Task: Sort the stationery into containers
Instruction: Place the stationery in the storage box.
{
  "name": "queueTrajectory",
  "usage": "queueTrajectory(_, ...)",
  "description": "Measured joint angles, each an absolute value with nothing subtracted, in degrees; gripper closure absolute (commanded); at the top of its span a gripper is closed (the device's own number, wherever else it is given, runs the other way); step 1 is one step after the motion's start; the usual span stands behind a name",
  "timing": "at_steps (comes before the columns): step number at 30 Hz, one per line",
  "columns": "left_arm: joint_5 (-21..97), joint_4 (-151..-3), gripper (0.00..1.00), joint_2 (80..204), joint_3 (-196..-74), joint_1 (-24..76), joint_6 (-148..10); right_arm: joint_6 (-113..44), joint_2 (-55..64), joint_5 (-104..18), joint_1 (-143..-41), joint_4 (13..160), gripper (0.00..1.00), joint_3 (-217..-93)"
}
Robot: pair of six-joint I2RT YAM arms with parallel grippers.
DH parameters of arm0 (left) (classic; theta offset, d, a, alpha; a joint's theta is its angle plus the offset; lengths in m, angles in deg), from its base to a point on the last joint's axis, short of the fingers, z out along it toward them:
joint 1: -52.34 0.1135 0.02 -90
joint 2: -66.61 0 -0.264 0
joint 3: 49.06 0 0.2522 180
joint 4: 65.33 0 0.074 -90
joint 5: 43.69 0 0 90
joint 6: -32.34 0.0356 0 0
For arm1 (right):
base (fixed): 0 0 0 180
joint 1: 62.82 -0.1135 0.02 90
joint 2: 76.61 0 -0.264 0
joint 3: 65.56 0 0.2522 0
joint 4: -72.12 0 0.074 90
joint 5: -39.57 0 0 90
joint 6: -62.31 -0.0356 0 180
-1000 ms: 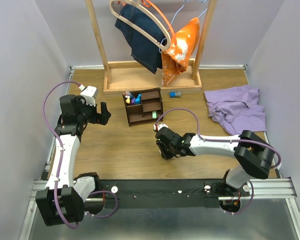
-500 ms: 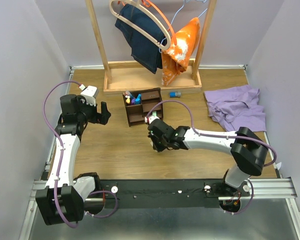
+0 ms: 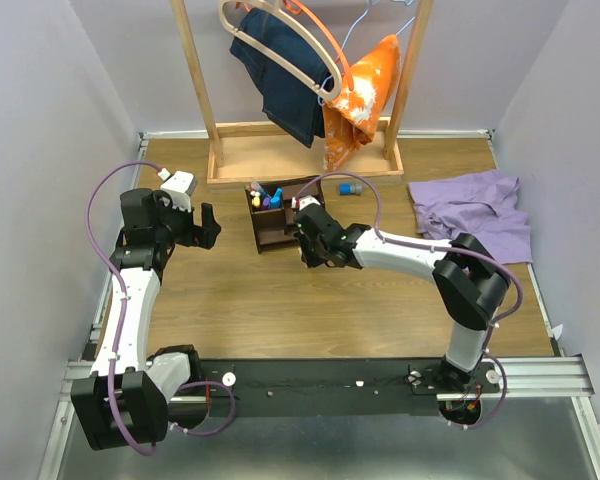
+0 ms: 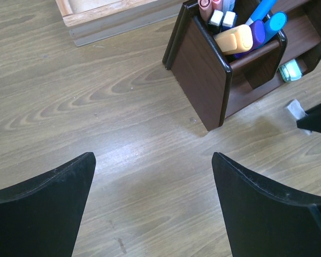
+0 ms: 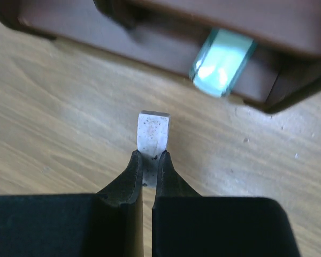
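Observation:
The dark brown desk organizer (image 3: 280, 228) stands at mid-table; it also shows in the left wrist view (image 4: 203, 85) and the right wrist view (image 5: 150, 37). Its upright slot holds several pens and highlighters (image 4: 241, 35). A pale green item (image 5: 222, 56) lies in a low front compartment. My right gripper (image 3: 310, 252) is shut on a small whitish eraser block (image 5: 152, 134), held just in front of the organizer's low compartments. My left gripper (image 3: 210, 228) is open and empty (image 4: 152, 198), left of the organizer. A blue-capped item (image 3: 351, 188) lies on the table to the right of the organizer.
A tall light-wood clothes rack (image 3: 220, 150) with hanging jeans and an orange garment stands at the back. A purple cloth (image 3: 472, 215) lies at the right. Grey walls close in both sides.
My right gripper has moved left and away from the near edge, up to the organizer's front, carrying the eraser. The left arm has not moved.

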State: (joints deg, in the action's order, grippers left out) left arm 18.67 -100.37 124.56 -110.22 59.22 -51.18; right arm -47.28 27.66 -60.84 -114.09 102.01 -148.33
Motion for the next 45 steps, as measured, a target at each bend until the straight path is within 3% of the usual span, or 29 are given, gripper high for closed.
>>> queueTrajectory(24,18.65,-100.13,0.01,124.56,-110.2,59.22,-51.53,-45.58,35.35,-63.77,-110.77,98.75,0.99,-159.53)
queueTrajectory(31,18.67,-100.1,0.01,124.56,-110.16,59.22,-51.96,-45.58,35.88,-63.92,-110.77,97.9,0.95,-159.77)
queueTrajectory(35,18.67,-100.1,0.01,124.56,-110.16,59.22,-51.96,-45.58,36.84,-64.14,-110.77,97.63,0.56,-160.57)
queueTrajectory(38,18.67,-100.1,0.01,124.56,-110.16,59.22,-51.96,-45.45,37.12,-64.36,-110.77,97.5,0.47,-160.73)
queueTrajectory(39,18.67,-100.1,0.01,124.56,-110.16,59.22,-51.96,-45.58,37.19,-64.38,-110.86,97.5,0.04,-160.73)
queueTrajectory(45,18.65,-100.02,0.01,124.56,-110.16,59.22,-52.53,-45.6,37.19,-64.67,-110.99,97.18,0.0,-160.73)
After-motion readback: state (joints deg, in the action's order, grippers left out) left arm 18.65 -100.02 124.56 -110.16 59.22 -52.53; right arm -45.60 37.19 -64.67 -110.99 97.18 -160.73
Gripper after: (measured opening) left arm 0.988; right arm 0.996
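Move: The right hand holds the white eraser in front of the storage box. Its goal, the box's lower front compartment, has its middle about 8 cm ahead, 3 cm to the left and some 3 cm below. The green bottle lies in that tier, roughly 6 cm ahead and 2 cm right of the hand; the pen compartment is about 13 cm ahead and 9 cm left. From the idle left hand, the goal is some 17 cm right, 5 cm ahead and 13 cm lower. Forward some 7.5 cm, and first also left and slightly up, the right hand carries the eraser to the storage box's lower front compartment, left of the green bottle, its fingers tipping up nearly 10 degrees. It slows to a near stop there, then opens its fingers from their narrow grip to fully wide, letting go of the eraser. ##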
